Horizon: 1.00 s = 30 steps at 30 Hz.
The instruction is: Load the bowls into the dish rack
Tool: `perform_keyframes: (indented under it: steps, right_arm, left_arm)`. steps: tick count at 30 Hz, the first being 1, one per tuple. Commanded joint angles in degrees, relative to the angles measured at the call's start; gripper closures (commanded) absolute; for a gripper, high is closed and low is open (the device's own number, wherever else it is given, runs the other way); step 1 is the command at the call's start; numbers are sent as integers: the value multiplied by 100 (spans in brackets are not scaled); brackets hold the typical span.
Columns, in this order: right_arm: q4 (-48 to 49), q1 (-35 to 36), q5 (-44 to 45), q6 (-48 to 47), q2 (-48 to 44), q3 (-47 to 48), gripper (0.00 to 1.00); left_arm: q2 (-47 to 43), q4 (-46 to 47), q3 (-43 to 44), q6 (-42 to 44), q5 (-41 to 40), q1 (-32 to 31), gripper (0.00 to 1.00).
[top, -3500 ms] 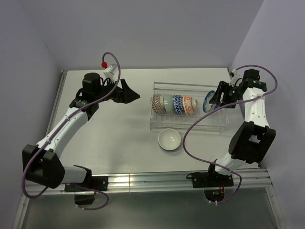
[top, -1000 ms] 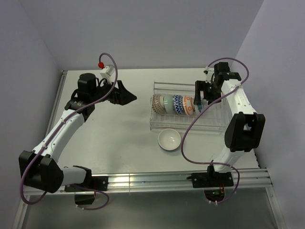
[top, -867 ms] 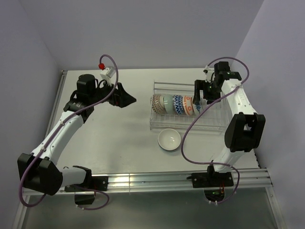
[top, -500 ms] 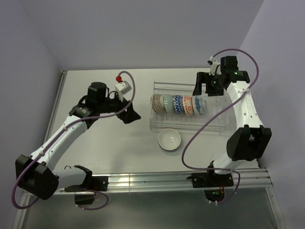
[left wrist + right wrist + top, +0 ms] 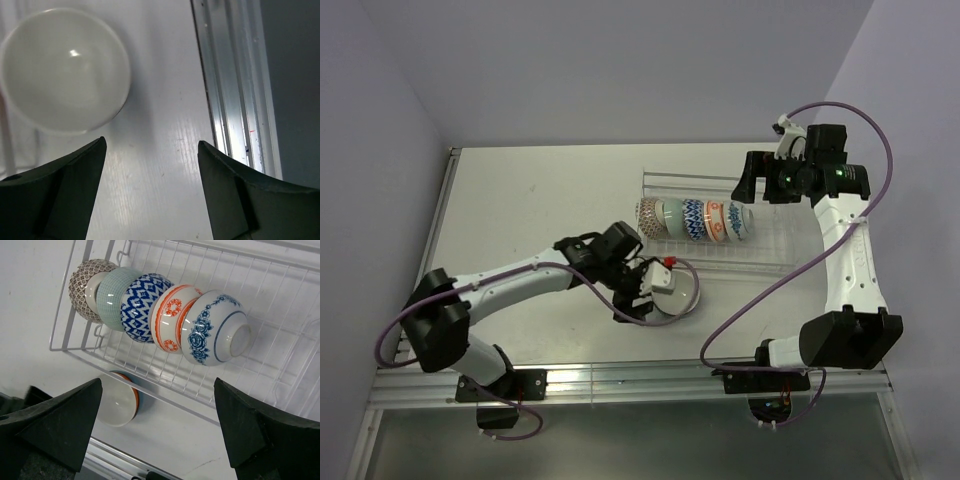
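Observation:
Five bowls (image 5: 172, 317) stand on edge in a row in the wire dish rack (image 5: 260, 305): brown-patterned, pale green, blue-white, orange-red and blue-flowered (image 5: 741, 221). A white bowl (image 5: 678, 297) with an orange outside sits upright on the table in front of the dish rack (image 5: 775, 240). My left gripper (image 5: 638, 303) hovers low just left of it, open. In the left wrist view the white bowl (image 5: 65, 70) lies ahead, beyond the left finger, and nothing is between the jaws of the left gripper (image 5: 151, 145). My right gripper (image 5: 159, 385) hangs open and empty above the rack's far right part.
An aluminium rail (image 5: 235, 90) runs along the table's near edge, close to my left gripper. The rack's right end holds no bowls. Grey walls close in the table at the back and both sides.
The right gripper let go of the blue-flowered bowl in the rack and rose away. The left arm swung from the far left to beside the white bowl, its jaws narrowing slightly.

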Motion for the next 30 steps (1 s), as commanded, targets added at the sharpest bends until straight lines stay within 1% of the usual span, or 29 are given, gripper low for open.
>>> perform_keyframes:
  steps: [1, 5, 12, 15, 16, 21, 22, 24, 25, 26, 27, 30]
  right_arm:
    - [-49, -188, -338, 71, -129, -66, 0]
    - [-49, -320, -461, 159, -120, -180, 0]
    - [22, -347, -576, 238, -147, -295, 0]
    - [4, -364, -532, 221, -129, -277, 0]
    - [-5, -356, -524, 221, -112, -286, 0]
    - [39, -356, -655, 203, -138, -347, 0]
    - [39, -356, -673, 203, -138, -365, 0]
    - [48, -356, -673, 194, -147, -383, 0]
    - [48, -356, -682, 194, -155, -400, 0]
    - [48, -356, -699, 194, -155, -400, 0]
    - [57, -356, -708, 194, -164, -409, 0]
    - [65, -365, -726, 194, -190, -427, 0]
  left_arm:
    - [461, -338, 511, 1074, -57, -389, 21]
    - [1033, -347, 899, 1321, -75, -591, 22]
    - [1930, -417, 1532, 1611, -259, -609, 24]
    - [2203, -531, 1611, 1761, -277, -609, 28]
    - [2290, -618, 1646, 1813, -268, -609, 32]
    - [2440, -1032, 1690, 2024, -136, -609, 45]
    - [2467, -1111, 1708, 2068, -119, -609, 50]
    - [2502, -1295, 1760, 2077, -101, -618, 57]
    - [2502, -1348, 1778, 2086, -84, -609, 65]
    - [2485, -1401, 1778, 2077, -75, -609, 69]
    - [2441, -1428, 1778, 2043, -49, -609, 74]
    - [2327, -1472, 1796, 1955, 4, -618, 79]
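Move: The white bowl, top of a small stack, sits roughly 5 cm ahead of the open left hand, 6 cm to its right and 10 cm below. The dish rack's middle is some 21 cm ahead and 16 cm right of that hand; in the rack the brown-patterned bowl is about 22 cm ahead, nearly level sideways, and the blue zigzag bowl 22 cm ahead and 10 cm right. From the right hand, the white bowl is about 12 cm back, 17 cm left and 24 cm below. The white bowl's rim, on the side nearest the robot, is what the left hand comes down to: it sinks about 8 cm and shifts some 4 cm right, turning about 20 degrees clockwise while its fingers tip steeper. Low down, the wide-open fingers close, one inside the bowl and one outside, pinching the rim as the gripper's effort rises. ##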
